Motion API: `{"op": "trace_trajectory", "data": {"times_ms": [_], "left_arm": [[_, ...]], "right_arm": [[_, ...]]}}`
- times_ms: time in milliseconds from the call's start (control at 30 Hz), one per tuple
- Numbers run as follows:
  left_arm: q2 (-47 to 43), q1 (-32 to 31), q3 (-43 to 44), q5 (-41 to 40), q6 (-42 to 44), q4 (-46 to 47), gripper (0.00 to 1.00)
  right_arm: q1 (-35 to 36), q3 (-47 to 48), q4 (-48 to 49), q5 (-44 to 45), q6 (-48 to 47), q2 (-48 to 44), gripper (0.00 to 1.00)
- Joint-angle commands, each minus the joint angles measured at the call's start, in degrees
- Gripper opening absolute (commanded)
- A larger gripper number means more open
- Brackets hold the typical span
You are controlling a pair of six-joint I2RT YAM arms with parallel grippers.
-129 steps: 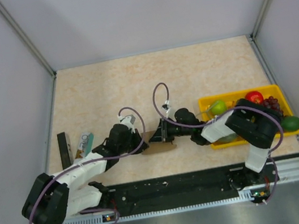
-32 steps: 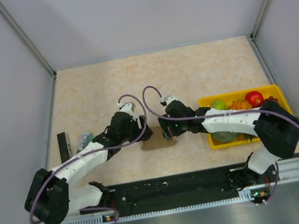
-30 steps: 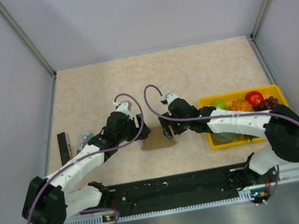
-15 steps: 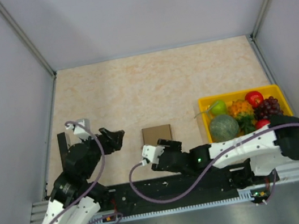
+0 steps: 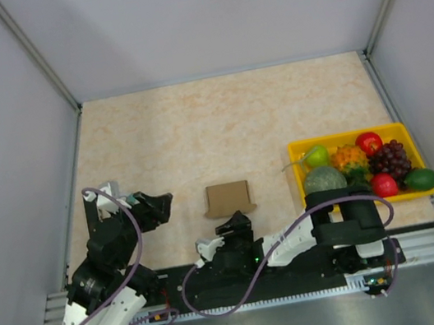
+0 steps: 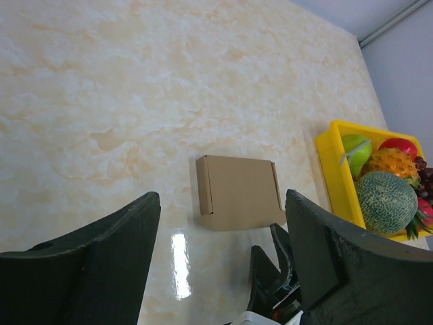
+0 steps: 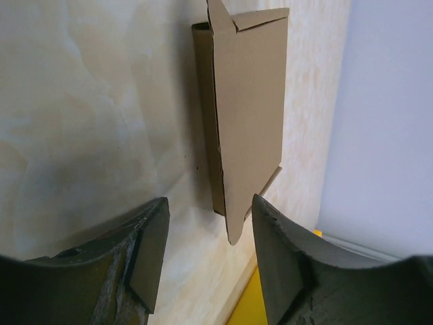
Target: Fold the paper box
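The paper box lies alone on the table as a flat brown carton, with a small flap sticking out at its near right corner. My left gripper hangs to its left, open and empty. In the left wrist view the paper box lies beyond the left gripper, well apart from its fingers. My right gripper sits low by the near edge, just in front of the box. The right wrist view has the paper box ahead of the open right gripper, with nothing held.
A yellow tray of fruit stands at the right, also visible as the tray wall in the left wrist view. Grey walls close in the table on three sides. The arms' base rail runs along the near edge.
Both arms have pulled back from the box, leaving it lying free. The left arm swung left; the right gripper dropped low in front of the box and opened partway.
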Motion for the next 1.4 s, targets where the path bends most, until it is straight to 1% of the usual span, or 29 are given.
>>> {"op": "trace_trajectory", "data": {"times_ms": [0,33,100,133,267,367,400,467,567,600,667,700,833,933,1000,1100,1133,1200,1300,1367], "left_arm": [[-1.4,0.0,2.4,-0.2,0.0,0.9,0.79],[-1.4,0.0,2.6,-0.4,0.2,0.7,0.79],[-1.5,0.0,2.9,-0.6,0.4,0.5,0.79],[-1.4,0.0,2.9,-0.7,0.5,0.4,0.79],[-1.5,0.0,2.5,0.0,0.2,0.5,0.79],[-1.5,0.0,1.8,0.5,0.0,1.2,0.79],[-1.5,0.0,1.6,0.5,0.1,1.4,0.78],[-1.2,0.0,1.5,0.6,-0.2,1.6,0.78],[-1.1,0.0,1.4,0.8,-0.3,1.8,0.78],[-1.1,0.0,1.4,0.8,-0.3,1.9,0.78],[-0.7,0.0,1.3,1.0,-0.2,2.3,0.78],[-0.4,0.0,1.3,1.2,-0.2,2.4,0.78],[0.4,0.0,1.1,1.6,-0.2,3.1,0.78],[0.9,0.0,1.1,1.9,-0.1,3.5,0.78],[1.2,0.0,1.1,1.7,0.2,3.8,0.78],[2.1,0.0,1.2,1.2,0.6,3.7,0.78],[2.2,0.0,1.2,1.2,1.0,3.7,0.78],[2.2,0.0,1.4,0.9,1.1,3.7,0.78],[2.4,0.1,1.9,0.3,1.7,3.5,0.78],[2.5,0.0,2.5,-0.2,2.2,3.1,0.78]], "right_arm": [[0.2,1.7,9.2,2.5,-4.6,4.3,0.51],[0.0,1.7,9.9,2.5,-4.8,4.8,0.47],[-0.5,1.7,11.9,3.2,-5.7,5.6,0.44],[-0.7,1.8,12.4,3.5,-6.0,6.0,0.4],[-1.9,1.9,14.2,4.4,-7.2,5.9,0.36],[-3.0,1.6,15.9,4.2,-9.0,5.5,0.31],[-3.3,1.7,16.2,4.1,-9.5,5.4,0.26],[-3.5,1.6,16.3,4.0,-9.9,4.8,0.24],[-3.8,1.5,15.7,3.1,-10.1,3.9,0.16],[-3.9,1.5,15.7,2.9,-10.3,3.9,0.11],[-4.3,1.6,15.7,2.6,-10.7,3.8,0.05],[-4.3,1.7,15.9,2.5,-11.1,3.4,0.0],[-5.0,2.4,15.1,1.6,-11.4,2.0,0.0],[-5.3,3.9,10.5,0.5,-10.6,-0.4,0.0],[-5.6,5.8,5.4,0.0,-9.0,-1.9,0.0],[-6.2,7.9,-2.1,-3.2,-6.4,-5.6,0.0],[-6.6,8.4,-4.3,-5.4,-5.9,-7.6,0.0],[-7.6,10.6,-12.1,-8.6,-3.2,-9.3,0.0],[-9.3,12.9,-17.8,-12.6,-0.5,-13.3,0.0],[-10.5,14.0,-23.2,-19.0,2.0,-17.1,0.0]]}}
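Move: The right hand sits low, just behind the paper box, fingers open: the near edge of its lid is about 2 cm ahead and 1 cm left, about level with the fingertips. The box's middle is roughly 6 cm ahead, 2 cm left and 1 cm lower. The green melon is some 24 cm right and 4 cm ahead, the yellow bin about 34 cm right and 8 cm ahead. From the left hand the box lies roughly 16 cm right, 4 cm ahead and 20 cm below. Pinching the near edge of the paper box's lid, the right fingers shut fully on the card, one above and one below, while the hand eases about 3 cm forward and a little left. Keeping that pinch, the hand then rises some 8 cm, speeding up as it goes, and pulls the lid edge up with the box. ##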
